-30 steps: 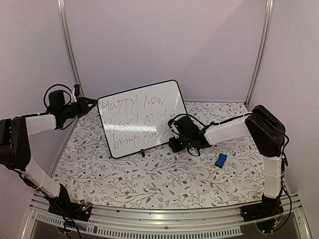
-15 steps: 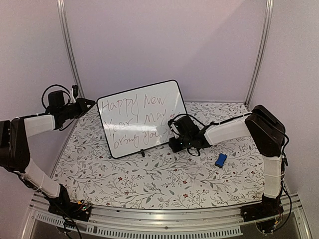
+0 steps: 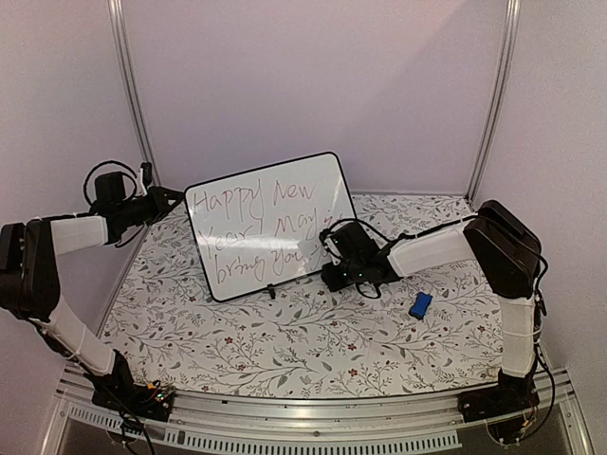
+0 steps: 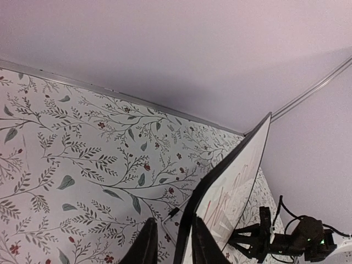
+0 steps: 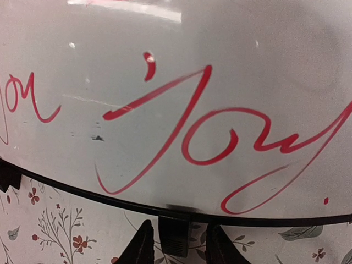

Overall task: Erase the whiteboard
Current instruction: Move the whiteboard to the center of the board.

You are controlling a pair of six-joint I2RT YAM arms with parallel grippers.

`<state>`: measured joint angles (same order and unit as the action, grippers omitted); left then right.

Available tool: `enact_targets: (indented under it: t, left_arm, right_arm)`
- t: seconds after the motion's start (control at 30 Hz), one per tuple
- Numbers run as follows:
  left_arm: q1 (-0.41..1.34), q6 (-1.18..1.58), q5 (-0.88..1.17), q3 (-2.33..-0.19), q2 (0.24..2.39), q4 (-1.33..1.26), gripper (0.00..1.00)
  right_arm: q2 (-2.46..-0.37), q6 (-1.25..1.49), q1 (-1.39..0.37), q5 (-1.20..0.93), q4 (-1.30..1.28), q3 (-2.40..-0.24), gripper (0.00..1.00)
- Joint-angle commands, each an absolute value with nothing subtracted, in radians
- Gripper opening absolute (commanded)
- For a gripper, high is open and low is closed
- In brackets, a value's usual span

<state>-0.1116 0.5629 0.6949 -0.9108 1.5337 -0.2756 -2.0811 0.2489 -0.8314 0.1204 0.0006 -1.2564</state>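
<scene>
The whiteboard (image 3: 270,223) stands tilted at the table's middle, covered in red handwriting. My left gripper (image 3: 174,199) is at its upper left edge. In the left wrist view the board's black rim (image 4: 220,170) runs between the two fingers, but that gripper (image 4: 175,242) is not shut on it. My right gripper (image 3: 332,248) is low at the board's right end. In the right wrist view the board (image 5: 176,82) fills the frame, and this gripper (image 5: 180,239) is part open around one small black foot (image 5: 174,234) under the bottom rim.
A small blue eraser block (image 3: 420,304) lies on the floral table cover (image 3: 285,332), in front of the right forearm. Pale walls close in the back and sides. A metal rail (image 3: 313,409) runs along the near edge. A thin wire leg (image 4: 173,212) sits behind the board.
The right gripper's jaws have narrowed around the board's foot. The left forearm has shifted slightly. The whiteboard and the eraser stay where they were.
</scene>
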Motion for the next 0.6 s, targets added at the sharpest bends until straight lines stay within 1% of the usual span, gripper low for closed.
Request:
enact_targets:
  t: [0.0,0.13,0.37,0.57]
  left_arm:
    - [-0.109,0.565,0.727,-0.927,1.556,-0.304,0.21]
    - [-0.103,0.575,0.742,-0.928,1.571,-0.313,0.16]
    - [-0.089,0.575,0.752,-0.925,1.569,-0.322,0.04]
    - [-0.074,0.573,0.756,-0.925,1.572,-0.323,0.00]
  right_arm:
    - [-2.097,0.254,-0.836,0.113,0.008,-1.276,0.31]
    - [-2.100,0.254,-0.836,0.112,0.007,-1.276,0.31]
    - [-2.101,0.258,-0.836,0.107,0.009,-1.279,0.31]
    - [-2.098,0.256,-0.836,0.108,0.006,-1.279,0.31]
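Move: The whiteboard's upper left corner is practically at the left fingertips, about 1 cm ahead and 1 cm to the right, at the same height. From that hand the left black clip on the board's lower edge lies about 20 cm right, 11 cm back and 19 cm down; the right clip, around 31 cm right, 8 cm back, 19 cm down. From the right hand, that upper left corner is about 32 cm left, 9 cm ahead and 19 cm up. Edging about 1 cm to the right with hardly any wrist turn, the left hand bears in against the whiteboard's upper left corner while its partly open fingers close nearly all the way on the frame edge there. The right hand stays put low down, its fingers still either side of the right clip. ##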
